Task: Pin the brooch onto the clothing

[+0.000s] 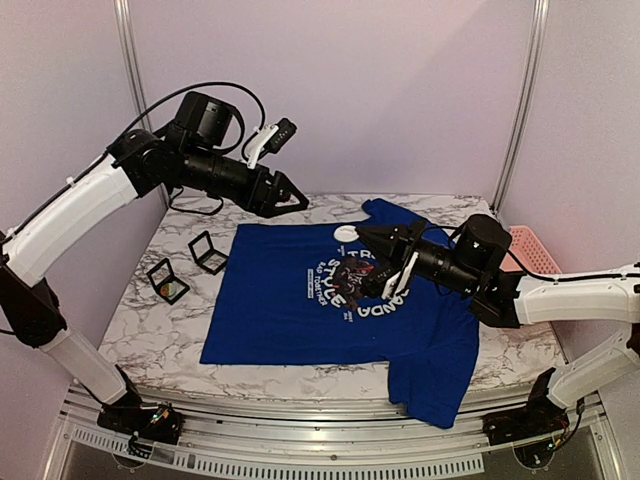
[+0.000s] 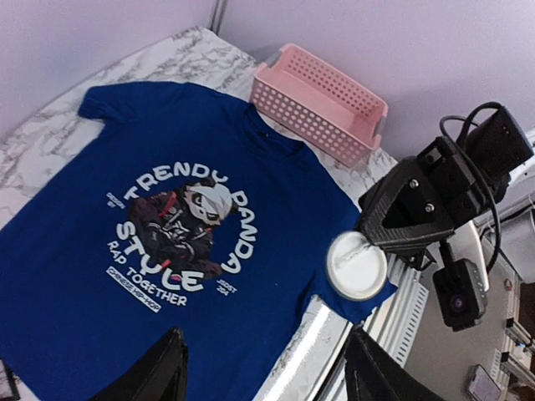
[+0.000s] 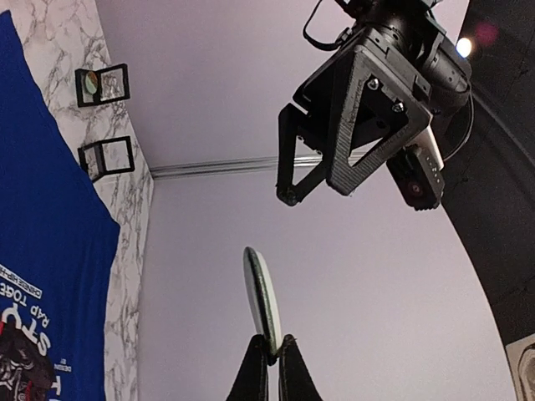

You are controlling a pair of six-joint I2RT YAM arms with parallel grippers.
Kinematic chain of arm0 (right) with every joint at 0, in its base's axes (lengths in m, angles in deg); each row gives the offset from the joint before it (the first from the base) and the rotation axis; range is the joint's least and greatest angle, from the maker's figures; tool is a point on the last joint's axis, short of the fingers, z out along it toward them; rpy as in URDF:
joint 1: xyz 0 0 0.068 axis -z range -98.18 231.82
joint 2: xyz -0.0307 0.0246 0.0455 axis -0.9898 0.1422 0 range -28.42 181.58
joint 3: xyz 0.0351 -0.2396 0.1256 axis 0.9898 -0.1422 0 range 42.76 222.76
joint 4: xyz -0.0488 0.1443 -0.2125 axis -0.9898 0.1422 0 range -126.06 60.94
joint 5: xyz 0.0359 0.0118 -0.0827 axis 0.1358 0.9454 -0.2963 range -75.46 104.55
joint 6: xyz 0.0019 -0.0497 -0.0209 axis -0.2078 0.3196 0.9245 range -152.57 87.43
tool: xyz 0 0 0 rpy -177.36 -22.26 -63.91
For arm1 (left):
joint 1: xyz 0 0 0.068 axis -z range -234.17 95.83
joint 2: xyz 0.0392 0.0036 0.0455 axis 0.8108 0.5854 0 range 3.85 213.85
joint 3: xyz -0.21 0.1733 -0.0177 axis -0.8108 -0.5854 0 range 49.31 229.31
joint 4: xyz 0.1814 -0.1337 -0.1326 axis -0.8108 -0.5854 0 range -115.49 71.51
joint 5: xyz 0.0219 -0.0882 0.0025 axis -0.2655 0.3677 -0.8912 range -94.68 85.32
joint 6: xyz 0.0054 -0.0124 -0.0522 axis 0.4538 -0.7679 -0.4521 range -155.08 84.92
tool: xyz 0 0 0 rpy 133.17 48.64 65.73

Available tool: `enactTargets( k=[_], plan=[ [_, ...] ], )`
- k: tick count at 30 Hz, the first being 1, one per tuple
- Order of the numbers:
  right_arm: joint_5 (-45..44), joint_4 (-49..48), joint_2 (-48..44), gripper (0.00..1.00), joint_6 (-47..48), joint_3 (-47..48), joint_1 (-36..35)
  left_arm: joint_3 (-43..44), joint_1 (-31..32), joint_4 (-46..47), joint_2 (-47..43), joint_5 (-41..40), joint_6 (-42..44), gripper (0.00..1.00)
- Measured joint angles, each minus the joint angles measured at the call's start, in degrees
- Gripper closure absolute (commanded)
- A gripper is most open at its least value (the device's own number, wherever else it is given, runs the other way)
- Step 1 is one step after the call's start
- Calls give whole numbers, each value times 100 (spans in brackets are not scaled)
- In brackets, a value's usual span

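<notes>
The blue T-shirt (image 1: pixel 290 310) with its panda print lies flat on the marble table. My right gripper (image 1: pixel 362 234) hovers over the shirt, shut on the brooch (image 1: pixel 346 234), a small round disc. Its white face shows in the left wrist view (image 2: pixel 358 266). In the right wrist view the brooch (image 3: pixel 261 292) is edge-on with a dark glinting rim, pinched by its lower edge between the fingertips (image 3: pixel 272 347). My left gripper (image 1: pixel 295 197) hangs open above the table's back edge, facing the brooch, with nothing between its fingers (image 2: pixel 155 372).
Two small black square boxes (image 1: pixel 168 280) (image 1: pixel 209 252) lie left of the shirt; the nearer one holds a small round thing. A pink basket (image 1: pixel 535 250) stands at the back right. The shirt's right sleeve hangs over the table's front edge.
</notes>
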Motion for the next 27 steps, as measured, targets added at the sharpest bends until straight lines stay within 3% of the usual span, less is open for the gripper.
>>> enactTargets(
  k=[5,8,14,20,25,27],
  plan=[
    [-142,-435,216,100,1401,2,-52,-621,2,509,129,1108,-953,33],
    [-138,-555,310,100,2009,61,-85,-955,2,852,138,1652,-1432,40],
    [-136,-835,520,100,2507,153,-101,-1259,39,1300,138,2192,-1757,35],
    [-133,-1040,584,100,2522,155,-144,-1491,138,1554,142,2288,-1956,57],
    [-118,-1078,584,100,2516,162,-249,-1423,166,1751,210,2284,-2070,62],
    [-116,-1080,584,100,2509,162,-273,-1381,166,1792,256,2282,-2094,75]
  ],
)
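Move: The brooch, gripped by its edge in the right fingers, is about 10 cm to the left hand's right, 4 cm back and 8 cm lower. The right fingertips behind it are roughly 13 cm right, 5 cm back and 8 cm below. The panda print on the blue shirt lies some 16 cm right, 9 cm ahead and 30 cm below the left hand. From the right hand point the brooch is about 3 cm left, 1 cm ahead, level. The right hand keeps its pinch on the brooch's edge, easing about 2 cm left and slightly up while rolling some 25 degrees. The open left hand goes right, back and down to the brooch's free edge, roughly 5 cm each way, turning about 30 degrees until its fingers point right and down, then partly closes them around that edge; a touch can't be made out. ##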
